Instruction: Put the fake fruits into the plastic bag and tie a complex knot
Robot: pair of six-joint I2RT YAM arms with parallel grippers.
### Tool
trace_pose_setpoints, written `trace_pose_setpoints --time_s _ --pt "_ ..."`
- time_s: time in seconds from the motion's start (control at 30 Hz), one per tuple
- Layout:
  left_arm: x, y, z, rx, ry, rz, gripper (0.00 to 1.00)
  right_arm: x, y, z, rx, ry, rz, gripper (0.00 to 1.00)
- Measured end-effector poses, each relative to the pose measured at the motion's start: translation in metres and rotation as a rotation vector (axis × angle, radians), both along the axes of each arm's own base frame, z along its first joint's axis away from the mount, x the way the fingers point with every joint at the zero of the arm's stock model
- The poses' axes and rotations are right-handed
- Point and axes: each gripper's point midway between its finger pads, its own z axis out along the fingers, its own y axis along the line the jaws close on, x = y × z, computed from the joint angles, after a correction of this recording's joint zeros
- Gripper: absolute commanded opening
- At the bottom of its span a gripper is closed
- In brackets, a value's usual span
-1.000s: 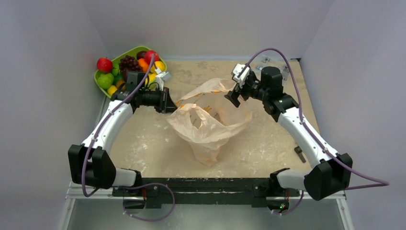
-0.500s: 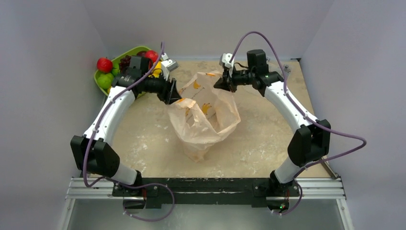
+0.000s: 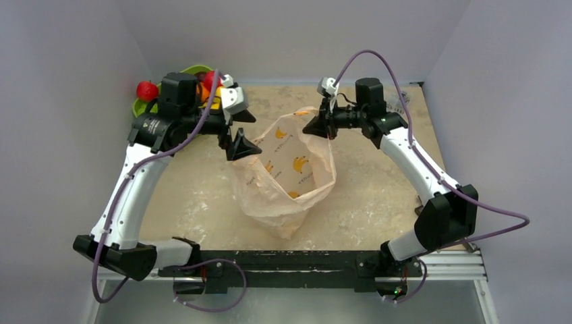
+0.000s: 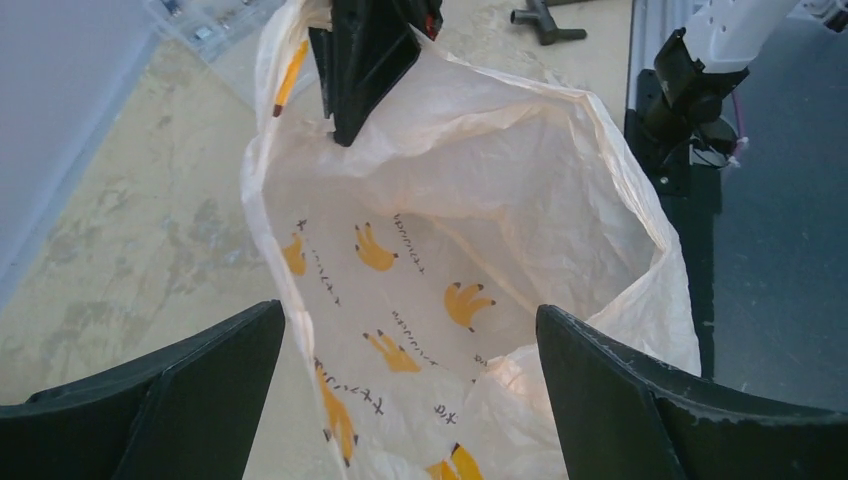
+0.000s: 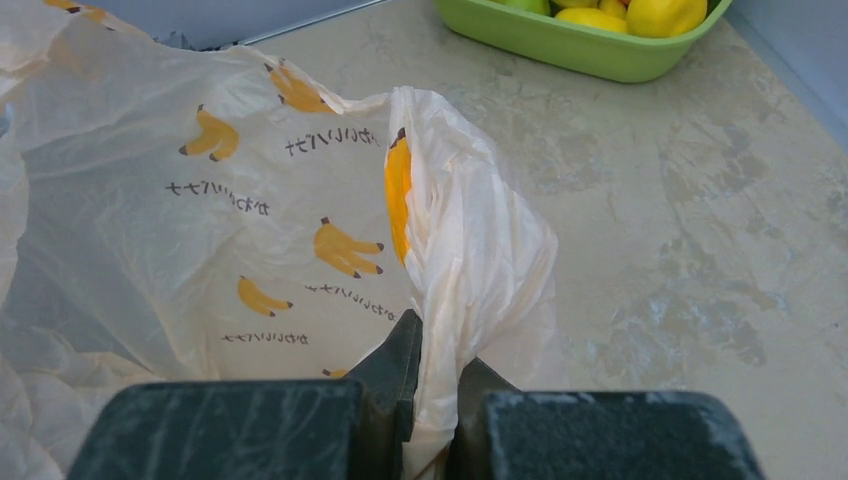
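Note:
The plastic bag (image 3: 290, 177) stands on the table with its mouth wide open, banana prints showing inside (image 4: 440, 260). My right gripper (image 3: 314, 127) is shut on a bunched piece of the bag's far rim (image 5: 470, 260). My left gripper (image 3: 243, 132) hangs open at the bag's left rim, its fingers (image 4: 160, 400) wide apart with the rim loose between them. The fake fruits (image 3: 146, 90) lie in the lime-green tray (image 3: 139, 106) at the back left, mostly hidden behind my left arm. Yellow fake fruits (image 5: 665, 12) show in the right wrist view. No fruit shows inside the bag.
The lime-green tray (image 5: 600, 50) sits close to the left and back walls. A small black tool (image 4: 545, 18) lies near the right table edge. Clear packets (image 4: 200, 20) rest at the back right. A metal rail (image 3: 290, 270) runs along the near edge.
My left gripper has opened and let go of the bag's left rim, rising clearly. My right gripper closed on the far rim and moved slightly left, and the bag's mouth now gapes wider.

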Motion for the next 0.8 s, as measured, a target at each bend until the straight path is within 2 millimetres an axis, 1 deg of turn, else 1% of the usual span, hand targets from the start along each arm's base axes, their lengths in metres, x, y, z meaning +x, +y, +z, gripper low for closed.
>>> trace_pose_setpoints --time_s 0.07,0.1,0.13,0.17,0.2,0.23,0.27,0.33,0.4,0.5,0.53,0.57,0.6,0.63,0.67,0.73,0.8 --pt "-0.004 -0.011 -0.006 0.012 0.026 -0.025 1.0 -0.001 0.0 -0.004 0.002 0.019 -0.006 0.0" --pt "-0.002 -0.015 -0.014 0.025 0.06 -0.031 1.0 -0.001 0.0 -0.005 0.003 0.026 -0.009 0.0" --pt "-0.004 -0.021 -0.023 0.044 0.107 -0.058 1.0 -0.001 0.0 -0.007 0.004 0.034 -0.011 0.0" --pt "-0.006 -0.025 -0.033 0.065 0.152 -0.079 0.93 -0.001 0.0 -0.007 0.005 0.039 -0.013 0.0" --pt "-0.008 -0.027 -0.044 0.088 0.195 -0.099 0.84 -0.001 0.0 -0.008 0.006 0.043 -0.015 0.0" --pt "-0.014 -0.027 -0.056 0.116 0.244 -0.117 0.72 -0.001 0.0 -0.008 0.005 0.047 -0.018 0.0" --pt "-0.021 -0.025 -0.063 0.137 0.281 -0.131 0.59 -0.001 0.0 -0.009 0.004 0.051 -0.022 0.0" --pt "-0.041 -0.018 -0.074 0.181 0.337 -0.173 0.4 0.001 -0.002 -0.011 0.001 0.053 -0.035 0.0" --pt "-0.062 -0.01 -0.073 0.2 0.358 -0.215 0.21 0.005 -0.006 -0.013 0.0 0.059 -0.058 0.0" --pt "-0.089 -0.001 -0.062 0.2 0.3 -0.277 0.04 0.016 -0.018 -0.017 -0.003 0.078 -0.114 0.0" --pt "-0.098 0.001 -0.058 0.202 0.262 -0.302 0.0 0.021 -0.024 -0.017 0.0 0.082 -0.14 0.0" --pt "-0.107 0.002 -0.056 0.206 0.225 -0.325 0.0 0.027 -0.03 -0.017 0.007 0.086 -0.166 0.0" --pt "-0.117 0.004 -0.056 0.212 0.185 -0.354 0.0 0.034 -0.036 -0.016 0.016 0.093 -0.194 0.0" --pt "-0.128 0.006 -0.061 0.225 0.161 -0.383 0.0 0.041 -0.043 -0.016 0.026 0.101 -0.221 0.0" --pt "-0.142 0.011 -0.073 0.252 0.157 -0.409 0.0 0.047 -0.048 -0.016 0.038 0.11 -0.246 0.0" --pt "-0.167 0.024 -0.102 0.333 0.183 -0.449 0.0 0.057 -0.055 -0.018 0.058 0.144 -0.281 0.0" --pt "-0.176 0.035 -0.127 0.411 0.196 -0.466 0.0 0.062 -0.055 -0.02 0.082 0.189 -0.301 0.0"
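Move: My left hand is empty and wide open. The bag's near-left rim, which it goes for, lies about 5 cm back from it, nearly in line sideways, and 7 cm below. The bag's hanging bottom is some 9 cm back, 12 cm right and 30 cm down; the fruit basket is about 30 cm ahead, 25 cm left and 31 cm down. From my right hand, already gripping the far-right rim, that near-left rim is roughly 12 cm back, 18 cm left, about level. I drop my left hand about 7 cm onto the bag's near-left rim and shut the fingers on it while already sweeping back, then drag it on back and down, nearly 18 cm back in all, the fingers swinging towards my base and tipping down. My right hand keeps its pinch, lingers, then pulls the far rim forward and right, about 6 cm each way. ##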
